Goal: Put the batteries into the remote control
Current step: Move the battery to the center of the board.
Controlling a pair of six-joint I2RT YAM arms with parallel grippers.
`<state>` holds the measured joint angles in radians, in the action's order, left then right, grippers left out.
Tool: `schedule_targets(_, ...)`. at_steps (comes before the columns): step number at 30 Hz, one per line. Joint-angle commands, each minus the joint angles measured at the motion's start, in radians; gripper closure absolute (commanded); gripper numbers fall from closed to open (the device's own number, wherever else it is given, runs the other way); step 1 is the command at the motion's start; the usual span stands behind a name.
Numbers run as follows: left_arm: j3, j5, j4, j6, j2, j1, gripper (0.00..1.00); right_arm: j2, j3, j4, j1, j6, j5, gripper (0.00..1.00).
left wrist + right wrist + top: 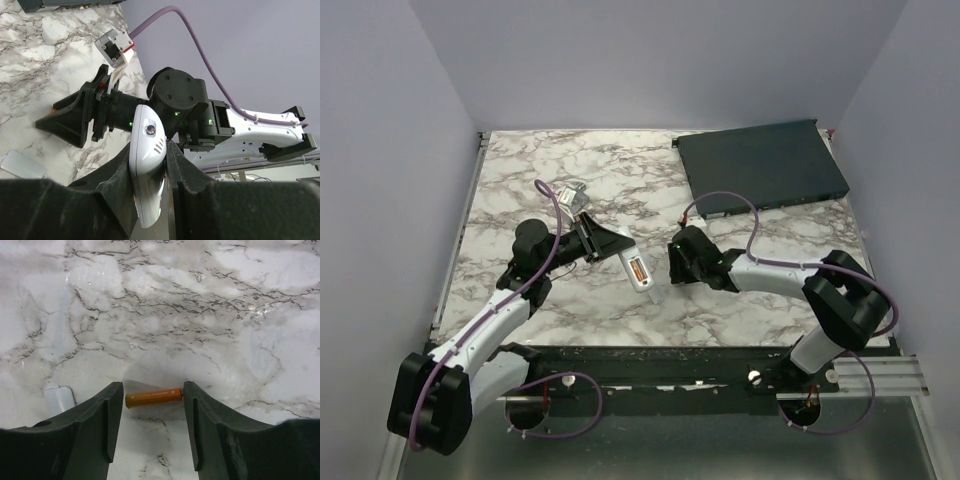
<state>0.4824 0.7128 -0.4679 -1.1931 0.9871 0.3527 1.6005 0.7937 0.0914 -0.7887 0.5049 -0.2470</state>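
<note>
My left gripper (150,187) is shut on the white remote control (146,165), pinching its broad faces, and holds it above the table. From above, the remote (638,272) shows its orange-copper battery recess facing up, with the left gripper (623,250) at its far end. One orange battery (153,397) lies on the marble, lengthwise between the fingertips of my right gripper (153,401). Its right end touches the right finger (200,420). A thin gap shows at the left finger (107,415). The right gripper (672,262) stands just right of the remote and hides the battery in the top view.
A large dark flat box (760,165) lies at the back right. A small pale grey plastic piece (59,399) rests on the marble left of my right fingers, also seen in the left wrist view (22,165). Grey walls (410,150) enclose the marble table (520,170).
</note>
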Motion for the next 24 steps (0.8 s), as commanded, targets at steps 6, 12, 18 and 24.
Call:
schedule_targets(6,0.039,0.023,0.003,0.012,-0.019,-0.009,1.00,-0.020,-0.017,0.013,-0.037,0.082,-0.040,0.23)
schedule_targets(12,0.039,0.020,0.005,0.012,-0.015,-0.009,1.00,-0.020,-0.013,0.018,-0.036,0.072,-0.031,0.22)
schedule_targets(18,0.043,0.013,0.008,0.013,-0.013,-0.011,1.00,-0.077,-0.048,0.004,-0.037,0.087,-0.087,0.22)
schedule_targets(24,0.047,0.002,0.019,0.015,-0.024,-0.013,1.00,-0.226,-0.093,-0.064,-0.036,0.039,-0.085,0.20)
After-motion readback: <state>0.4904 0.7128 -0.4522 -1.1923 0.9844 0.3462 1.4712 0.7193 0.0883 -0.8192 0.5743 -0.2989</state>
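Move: The battery lies between the right hand's half-open fingertips, practically at the hand point and no more than 1 cm below it. Its white cover lies on the table about 7 cm to that hand's left and 4 cm back; the remote, held by the left hand, hangs some 12 cm left, 6 cm back and 20 cm up. From the left hand the battery is roughly 16 cm right, 3 cm ahead and 22 cm down. Back and left by barely 1 cm the right hand eases while its fingers spread from about half to over three-quarters open, letting go of the battery's two ends. It pauses low over the table with the battery between the open fingers, then starts straight off it, rising about 2 cm and drifting some 1.5 cm to the right. The left hand keeps its hold on the remote. ##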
